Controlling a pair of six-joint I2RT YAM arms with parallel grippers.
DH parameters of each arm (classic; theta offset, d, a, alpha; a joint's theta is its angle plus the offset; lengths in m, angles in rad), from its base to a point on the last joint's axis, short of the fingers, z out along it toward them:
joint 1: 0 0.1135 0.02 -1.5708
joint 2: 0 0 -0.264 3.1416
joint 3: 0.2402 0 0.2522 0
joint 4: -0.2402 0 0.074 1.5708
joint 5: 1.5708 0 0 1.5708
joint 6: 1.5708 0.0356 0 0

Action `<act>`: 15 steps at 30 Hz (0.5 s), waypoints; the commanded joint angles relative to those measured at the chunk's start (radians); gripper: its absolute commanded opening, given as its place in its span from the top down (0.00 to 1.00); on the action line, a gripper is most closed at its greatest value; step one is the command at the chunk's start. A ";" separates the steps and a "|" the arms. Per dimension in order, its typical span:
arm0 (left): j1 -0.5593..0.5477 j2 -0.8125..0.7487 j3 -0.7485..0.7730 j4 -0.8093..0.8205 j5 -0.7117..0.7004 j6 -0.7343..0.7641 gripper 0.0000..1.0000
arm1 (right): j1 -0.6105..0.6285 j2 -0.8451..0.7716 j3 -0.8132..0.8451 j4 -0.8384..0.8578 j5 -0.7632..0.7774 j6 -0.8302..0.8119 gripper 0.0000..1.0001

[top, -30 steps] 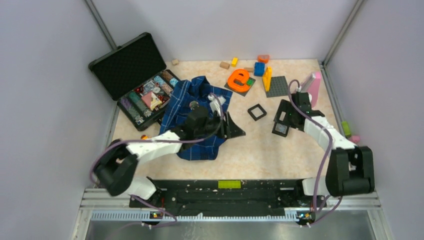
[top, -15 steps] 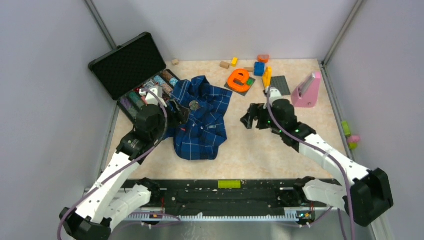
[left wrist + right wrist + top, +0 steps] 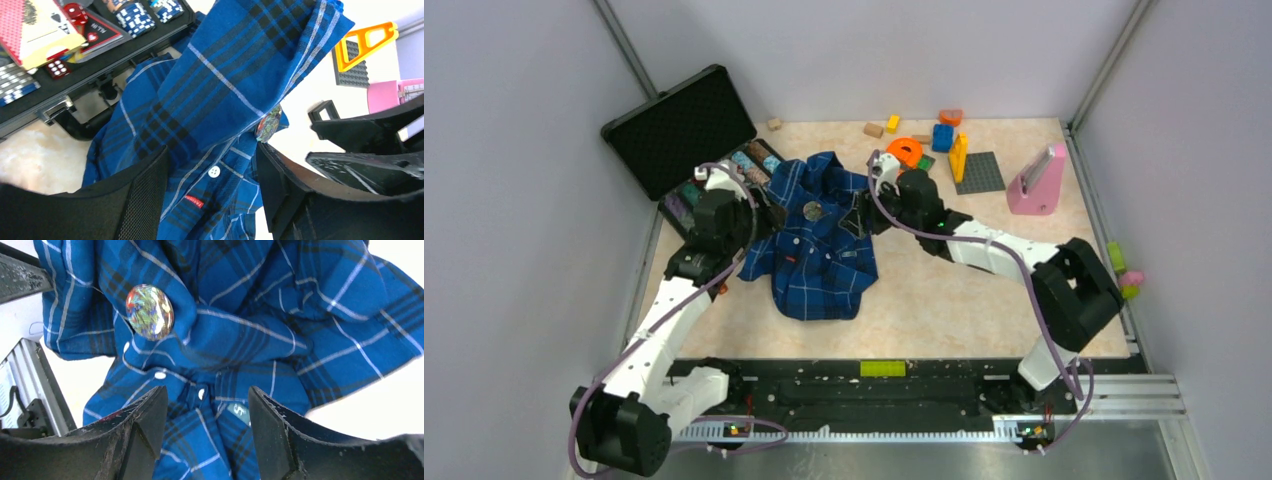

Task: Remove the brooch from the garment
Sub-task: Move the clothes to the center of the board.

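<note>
The garment (image 3: pixel 824 270), a dark blue plaid shirt, lies crumpled on the table left of centre. The brooch (image 3: pixel 813 210), a small round shiny disc, is pinned on its upper part. My left gripper (image 3: pixel 772 216) is at the shirt's left edge, and in the left wrist view it (image 3: pixel 212 185) stands open with cloth (image 3: pixel 225 75) between the fingers and the brooch (image 3: pixel 267 125) edge-on beyond the right finger. My right gripper (image 3: pixel 861 212) is at the shirt's right side. In its wrist view it (image 3: pixel 207 420) is open over the placket, with the brooch (image 3: pixel 149 312) up to the left.
An open black case (image 3: pixel 714 175) with chips and cards stands just left of the shirt. Behind the right arm are an orange piece (image 3: pixel 904 150), a grey baseplate (image 3: pixel 979 172), coloured blocks (image 3: pixel 942 137) and a pink stand (image 3: pixel 1036 180). A black square frame (image 3: pixel 325 110) lies beyond the shirt.
The right arm has swung left from the table's right side to the shirt, its jaws narrowing. The left gripper has drawn back from over the shirt to its left edge.
</note>
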 commanded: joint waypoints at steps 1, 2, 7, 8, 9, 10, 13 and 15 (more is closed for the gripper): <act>0.022 0.041 0.029 0.134 0.106 0.026 0.33 | 0.037 0.090 0.112 0.119 -0.041 -0.076 0.39; 0.026 0.050 0.034 0.140 0.115 0.030 0.33 | 0.044 0.115 0.136 0.106 -0.042 -0.092 0.40; 0.040 0.120 0.082 0.148 0.134 0.048 0.33 | 0.069 0.205 0.224 0.071 -0.013 -0.133 0.52; 0.041 0.134 0.089 0.148 0.133 0.050 0.34 | 0.071 0.212 0.226 0.076 -0.013 -0.127 0.60; 0.041 0.144 0.096 0.149 0.133 0.052 0.34 | 0.071 0.215 0.227 0.078 -0.008 -0.122 0.70; 0.043 0.152 0.098 0.154 0.135 0.053 0.34 | 0.071 0.214 0.228 0.076 -0.006 -0.116 0.79; 0.045 0.175 0.097 0.184 0.157 0.057 0.33 | 0.072 0.185 0.203 0.073 -0.005 -0.109 1.00; 0.046 0.203 0.108 0.192 0.172 0.061 0.32 | 0.071 0.144 0.161 0.088 -0.009 -0.098 1.00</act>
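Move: The brooch, the round badge on the plaid shirt, lies about 9 cm to the right hand's left, 2 cm ahead and 3 cm below; the fold to be pinched runs just on its near side, some 6 cm left, 2 cm ahead and 2 cm down. The orange ring is about 13 cm ahead and 11 cm right. From the left hand, the shirt's far shoulder is roughly 7 cm ahead, 2 cm right and 6 cm down, the brooch 7 cm right, 2 cm ahead and 7 cm down. The shirt fold right beside the brooch is taken by the right hand, which slides about 6 cm left, a little forward and down, then stops while its half-open fingers shut on the cloth. Meanwhile the open left hand travels some 4 cm forward and slightly right, above the cloth towards the shirt's far shoulder, turning about 5 degrees clockwise. ##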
